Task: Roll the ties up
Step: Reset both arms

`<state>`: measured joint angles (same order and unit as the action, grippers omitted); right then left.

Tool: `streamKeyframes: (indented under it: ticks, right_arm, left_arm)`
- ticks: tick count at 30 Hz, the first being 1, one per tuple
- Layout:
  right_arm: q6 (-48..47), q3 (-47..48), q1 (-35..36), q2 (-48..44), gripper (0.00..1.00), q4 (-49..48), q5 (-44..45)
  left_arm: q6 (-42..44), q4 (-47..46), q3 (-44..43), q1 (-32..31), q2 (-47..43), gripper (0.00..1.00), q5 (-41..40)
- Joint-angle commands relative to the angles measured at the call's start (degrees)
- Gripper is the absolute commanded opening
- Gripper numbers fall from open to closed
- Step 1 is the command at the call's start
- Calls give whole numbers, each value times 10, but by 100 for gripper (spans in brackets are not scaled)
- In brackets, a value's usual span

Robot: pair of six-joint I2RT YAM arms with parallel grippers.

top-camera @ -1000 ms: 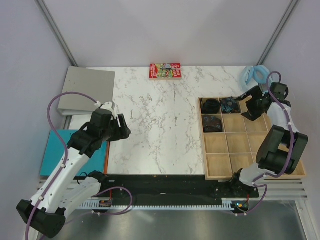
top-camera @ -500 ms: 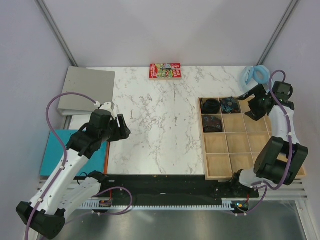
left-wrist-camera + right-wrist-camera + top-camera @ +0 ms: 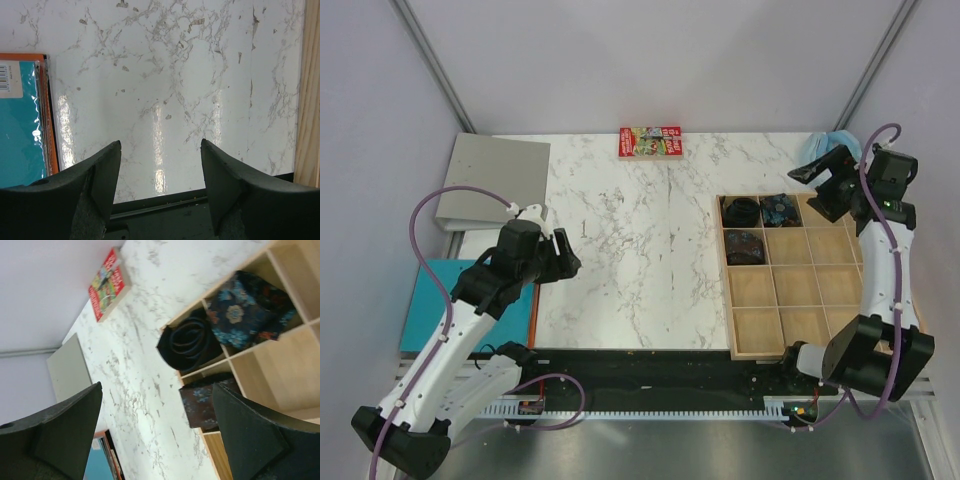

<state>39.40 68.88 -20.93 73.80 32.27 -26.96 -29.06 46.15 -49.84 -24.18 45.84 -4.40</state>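
Note:
Three rolled ties sit in the back-left cells of the wooden tray (image 3: 830,352): a plain dark coil (image 3: 741,211) (image 3: 190,342), a blue floral coil (image 3: 778,209) (image 3: 247,307), and a dark floral one (image 3: 744,247) (image 3: 202,400) in the row in front. My right gripper (image 3: 820,186) (image 3: 156,386) hangs open and empty above the tray's back right corner, apart from the ties. My left gripper (image 3: 566,262) (image 3: 160,150) is open and empty over the bare marble table (image 3: 640,250) near its left front.
A red printed box (image 3: 650,141) (image 3: 107,285) lies at the table's back edge. A grey folder (image 3: 492,180) and a teal book (image 3: 430,290) (image 3: 17,130) lie at the left. A pale blue ring (image 3: 838,140) peeks out behind the right arm. Most tray cells hold nothing.
My right arm has lifted. The left arm has not moved and the ties stay in place.

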Motion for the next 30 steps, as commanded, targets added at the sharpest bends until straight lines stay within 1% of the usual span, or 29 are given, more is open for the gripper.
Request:
streamKeyframes:
  ticks: [1, 2, 4, 5, 7, 8, 11, 12, 14, 18, 24, 25, 30]
  right_arm:
    - [6, 41, 46, -30, 98, -64, -55]
    - [9, 41, 67, -30, 98, -76, -76]
    - [19, 39, 91, -37, 98, -109, -85]
    - [21, 38, 119, -38, 98, -132, -92]
    - [21, 29, 150, -45, 98, -153, -93]
    - [21, 25, 176, -46, 98, -175, -94]
    - [19, 2, 205, -52, 98, -203, -97]
    - [17, -6, 225, -54, 98, -205, -101]
    - [3, -15, 237, -59, 98, -205, -102]
    - [-6, -63, 248, -86, 98, -204, -94]
    - [-37, -129, 274, -110, 98, -194, -55]
    - [-42, -134, 281, -111, 98, -194, -36]
    - [-66, -144, 360, -99, 98, -187, 25]
  left_arm:
    - [20, -18, 2, 2, -8, 72, -3]
    - [19, -18, 3, 2, -8, 71, -3]
    - [19, -18, 2, 2, -10, 72, -5]
    - [19, -18, 3, 2, -10, 72, -5]
    - [18, -19, 2, 2, -10, 72, -9]
    - [18, -18, 3, 2, -11, 72, -9]
    - [17, -18, 4, 2, -15, 71, -12]
    - [17, -19, 3, 2, -15, 71, -11]
    - [16, -18, 4, 2, -19, 71, -14]
    - [15, -21, 4, 3, -22, 71, -17]
    - [16, -27, 8, 3, -18, 71, -15]
    - [15, -28, 9, 3, -17, 71, -17]
    - [17, -40, 15, 3, -10, 72, -8]
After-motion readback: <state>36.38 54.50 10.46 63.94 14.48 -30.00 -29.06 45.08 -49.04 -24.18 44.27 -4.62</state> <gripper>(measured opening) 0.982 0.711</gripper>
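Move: The black rolled tie in the tray's far-left compartment lies about 9 cm left of the empty right hand, 3 cm back and some 22 cm below. The patterned tie is almost beneath that hand, 3 cm back and 1 cm to its right; the dark tie sits about 12 cm back and 7 cm left of the hand. From the idle left hand, the black rolled tie is roughly 42 cm right and 11 cm ahead. Above the stored ties and clear of them, the empty right hand swings about 20 cm left, across the tray's far compartments and out past its left rim. It arches up some 8 cm, then sinks back to its starting height while drawing back 5 cm; the wrist turns about 35 degrees counter-clockwise and tips up, fingers staying wide open. ##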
